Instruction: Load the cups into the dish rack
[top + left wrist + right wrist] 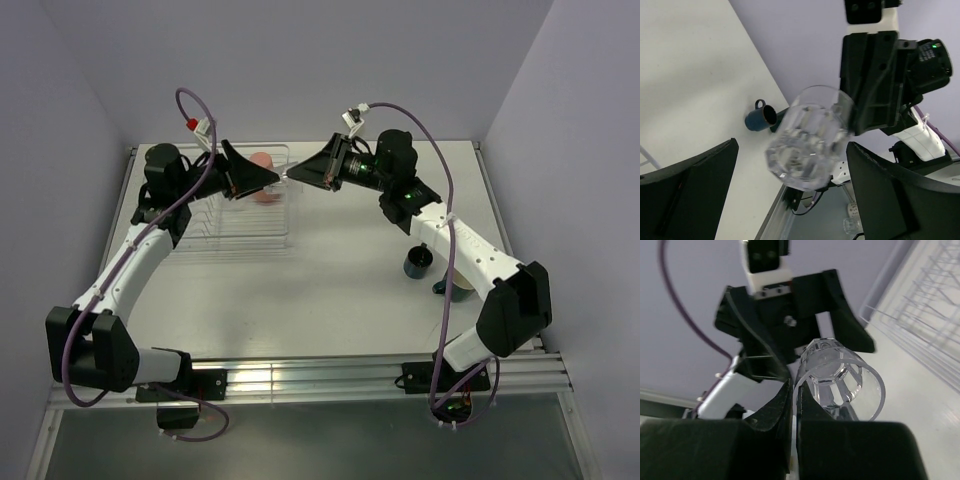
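A clear glass tumbler (pixel 288 176) hangs in the air over the right end of the dish rack (pixel 240 235). My right gripper (pixel 795 390) is shut on the tumbler's (pixel 845 375) rim wall, one finger inside and one outside. From the other side my left gripper (pixel 792 165) stands open, its fingers (pixel 700 185) wide on both sides of the tumbler's (pixel 810 137) base, with gaps showing. A salmon-pink tumbler (pixel 264 165) sits in the rack, partly hidden by the left gripper (pixel 270 178). A navy mug (pixel 418 262) and a teal mug (pixel 455 288) stand on the table under the right arm.
The rack's wire bars (pixel 925 325) lie to the right in the right wrist view. The navy mug (pixel 760 117) lies near the table's right edge in the left wrist view. Walls close in at the back and on both sides.
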Robot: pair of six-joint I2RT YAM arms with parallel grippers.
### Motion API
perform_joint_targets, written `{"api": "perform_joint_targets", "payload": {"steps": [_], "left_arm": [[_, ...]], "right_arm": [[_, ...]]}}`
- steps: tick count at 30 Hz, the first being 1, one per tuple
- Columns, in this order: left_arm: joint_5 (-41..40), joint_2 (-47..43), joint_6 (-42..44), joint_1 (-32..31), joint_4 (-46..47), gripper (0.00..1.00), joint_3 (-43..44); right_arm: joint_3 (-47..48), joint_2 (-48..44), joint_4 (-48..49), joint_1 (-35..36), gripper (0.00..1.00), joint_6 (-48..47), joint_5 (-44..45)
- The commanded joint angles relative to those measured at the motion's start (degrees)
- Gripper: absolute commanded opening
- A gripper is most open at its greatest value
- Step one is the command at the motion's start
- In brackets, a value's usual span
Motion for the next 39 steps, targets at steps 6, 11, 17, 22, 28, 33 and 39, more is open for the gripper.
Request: {"api": "perform_joint_targets", "payload": {"steps": [6, 11, 17, 22, 28, 33, 39], "left_arm": [[-1.5, 0.3, 3.6, -0.8, -1.2, 0.92, 2.7], [0.0, 0.2, -0.3, -1.6, 3.6, 0.79, 1.5], [0.4, -0.5, -0.8, -3.1, 4.6, 0.61, 0.4], [0.6, -1.4, -0.8, -3.5, 3.5, 0.37, 0.3], [0.8, -2.6, -2.2, -3.7, 3.9, 0.00, 0.1], [-0.3, -4.6, -2.1, -3.6, 2.2, 0.00, 1.5], [-1.4, -6.5, 0.4, -0.9, -3.0, 0.00, 6.0]], "right_arm": [[-1.7, 0.4, 15.5, 0.2, 0.00, 8.1, -4.2], [-2.6, 1.4, 19.0, 0.2, 0.00, 10.6, -4.9], [-1.0, 2.7, 20.0, 0.2, 0.00, 11.1, -4.5], [-1.1, 4.2, 22.4, 0.2, 0.00, 12.2, -4.4], [-2.1, 5.0, 24.1, 0.4, 0.00, 12.6, -4.2], [-3.5, 3.8, 20.9, 0.0, 0.16, 10.1, -2.8], [-5.1, -0.4, 9.7, -2.4, 0.44, 2.8, 4.0]]}}
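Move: The glass, its rim still pinched by the right fingers, lies about 3 cm right and 1 cm ahead of the left hand, nearly level, and about 3 cm left, 1 cm ahead and 2 cm below the right. The pink cup in the rack is some 16 cm ahead, 7 cm left and 27 cm below the left hand; the dish rack's middle is roughly 15 cm ahead, 18 cm left and 29 cm below it. Left fingers close on the glass's base, the hand rising about 2 cm; then the right fingers open, releasing the rim. ##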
